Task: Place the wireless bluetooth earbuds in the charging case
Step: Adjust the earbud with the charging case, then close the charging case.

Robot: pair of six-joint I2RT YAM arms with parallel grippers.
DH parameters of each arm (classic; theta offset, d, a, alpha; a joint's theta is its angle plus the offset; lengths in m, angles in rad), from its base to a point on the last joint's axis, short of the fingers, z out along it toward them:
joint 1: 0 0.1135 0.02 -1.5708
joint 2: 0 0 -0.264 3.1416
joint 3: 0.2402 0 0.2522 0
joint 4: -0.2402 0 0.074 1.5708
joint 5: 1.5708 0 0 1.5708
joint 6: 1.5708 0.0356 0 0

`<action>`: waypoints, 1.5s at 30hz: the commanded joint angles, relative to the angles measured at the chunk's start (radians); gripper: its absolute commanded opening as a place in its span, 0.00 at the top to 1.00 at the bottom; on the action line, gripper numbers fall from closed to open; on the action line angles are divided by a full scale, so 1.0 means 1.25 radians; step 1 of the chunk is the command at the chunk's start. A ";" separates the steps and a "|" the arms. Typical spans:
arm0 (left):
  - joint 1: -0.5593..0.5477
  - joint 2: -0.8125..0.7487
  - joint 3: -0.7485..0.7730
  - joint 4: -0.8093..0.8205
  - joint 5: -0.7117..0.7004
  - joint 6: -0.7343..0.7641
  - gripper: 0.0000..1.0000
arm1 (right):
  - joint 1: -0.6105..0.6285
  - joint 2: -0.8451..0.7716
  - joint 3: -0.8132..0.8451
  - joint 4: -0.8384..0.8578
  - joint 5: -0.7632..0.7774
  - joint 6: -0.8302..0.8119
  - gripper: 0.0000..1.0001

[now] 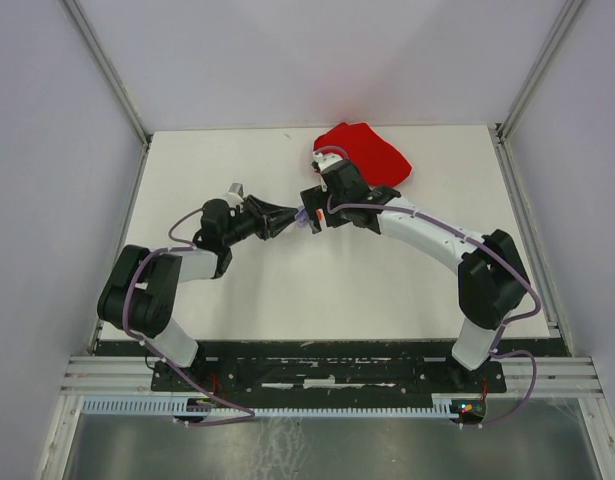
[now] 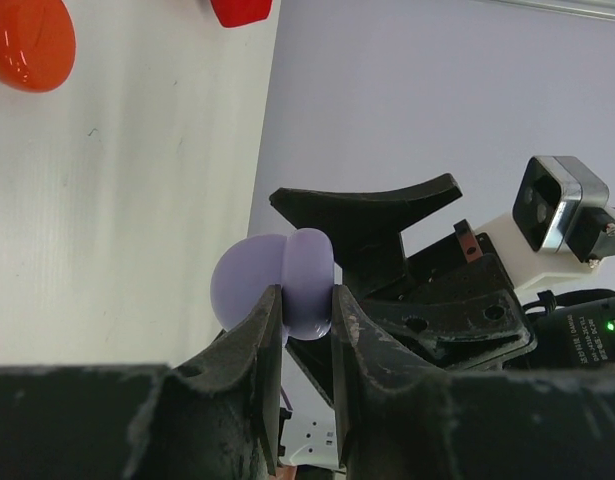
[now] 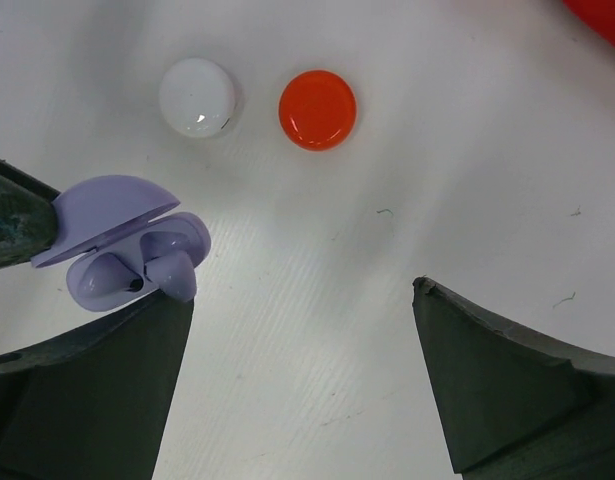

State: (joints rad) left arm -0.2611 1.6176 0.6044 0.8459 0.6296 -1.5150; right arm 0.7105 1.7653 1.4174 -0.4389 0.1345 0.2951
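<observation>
My left gripper [image 2: 307, 298] is shut on the lower half of a lilac charging case [image 2: 309, 282], held above the table with its lid [image 2: 245, 284] swung open. In the right wrist view the open lilac charging case [image 3: 137, 262] shows two lilac earbuds in it; one earbud [image 3: 177, 272] stands up at the near side, the other earbud [image 3: 99, 282] lies deeper in. My right gripper [image 3: 298, 295] is open and empty, with its left finger [image 3: 97, 390] just below the case. In the top view both grippers meet at the case [image 1: 306, 219].
A white round case [image 3: 197, 97] and an orange-red round case [image 3: 317, 110] lie shut on the white table beyond the lilac one. A red cloth [image 1: 365, 150] lies at the back of the table, behind the right arm. Grey walls stand on three sides.
</observation>
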 commanded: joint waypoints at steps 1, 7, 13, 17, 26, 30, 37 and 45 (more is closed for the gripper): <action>-0.009 -0.032 -0.010 0.015 0.006 0.041 0.97 | -0.021 0.002 0.037 0.001 0.032 0.014 0.01; -0.013 -0.033 -0.016 0.015 0.003 0.040 0.97 | -0.041 0.011 0.046 0.001 0.033 0.007 0.01; -0.013 -0.021 0.011 0.011 -0.013 0.032 0.97 | -0.051 -0.042 -0.011 0.041 0.083 -0.006 0.01; -0.014 -0.016 0.026 0.013 -0.067 0.008 0.97 | -0.051 -0.147 -0.144 0.182 0.110 -0.038 0.01; -0.073 0.002 0.033 0.030 -0.302 -0.141 0.97 | -0.050 -0.260 -0.532 0.755 0.070 -0.145 0.01; -0.115 0.027 0.041 0.030 -0.365 -0.243 0.97 | -0.047 -0.230 -0.634 0.988 0.032 -0.166 0.01; -0.197 0.031 0.088 -0.073 -0.469 -0.315 0.97 | 0.008 -0.122 -0.637 1.136 0.032 -0.233 0.01; -0.246 -0.039 0.102 -0.252 -0.578 -0.336 0.97 | 0.049 -0.037 -0.574 1.167 0.095 -0.251 0.01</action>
State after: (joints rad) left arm -0.5549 1.6447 0.6918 0.6544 0.0147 -1.8824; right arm 0.7570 1.6920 0.6331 0.9066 0.1974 0.0124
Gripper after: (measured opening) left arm 0.287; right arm 0.991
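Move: Already pinched in the left fingertips, the open charging case sits about 1 cm ahead and 1 cm to the right of that hand's point; the right hand's gap is roughly 1 cm ahead, 6 cm right and 2 cm lower. From the empty right hand, the case lies level fore and aft, about 5 cm left and 2 cm higher; the red disc is some 4 cm ahead, 2 left, 10 below, and the white disc 2 ahead, 8 left, equally low. Swinging clear of the case, the wide-open right hand goes forward and right, then further right and back; it sinks and returns about 6 cm left towards the case, its fingers tipping up some 35 degrees. After a slight dip and draw back, the left hand keeps its pinch and carries the case forward, then right, in front of the right fingers, turning about 20 degrees counter-clockwise and tipping down. ##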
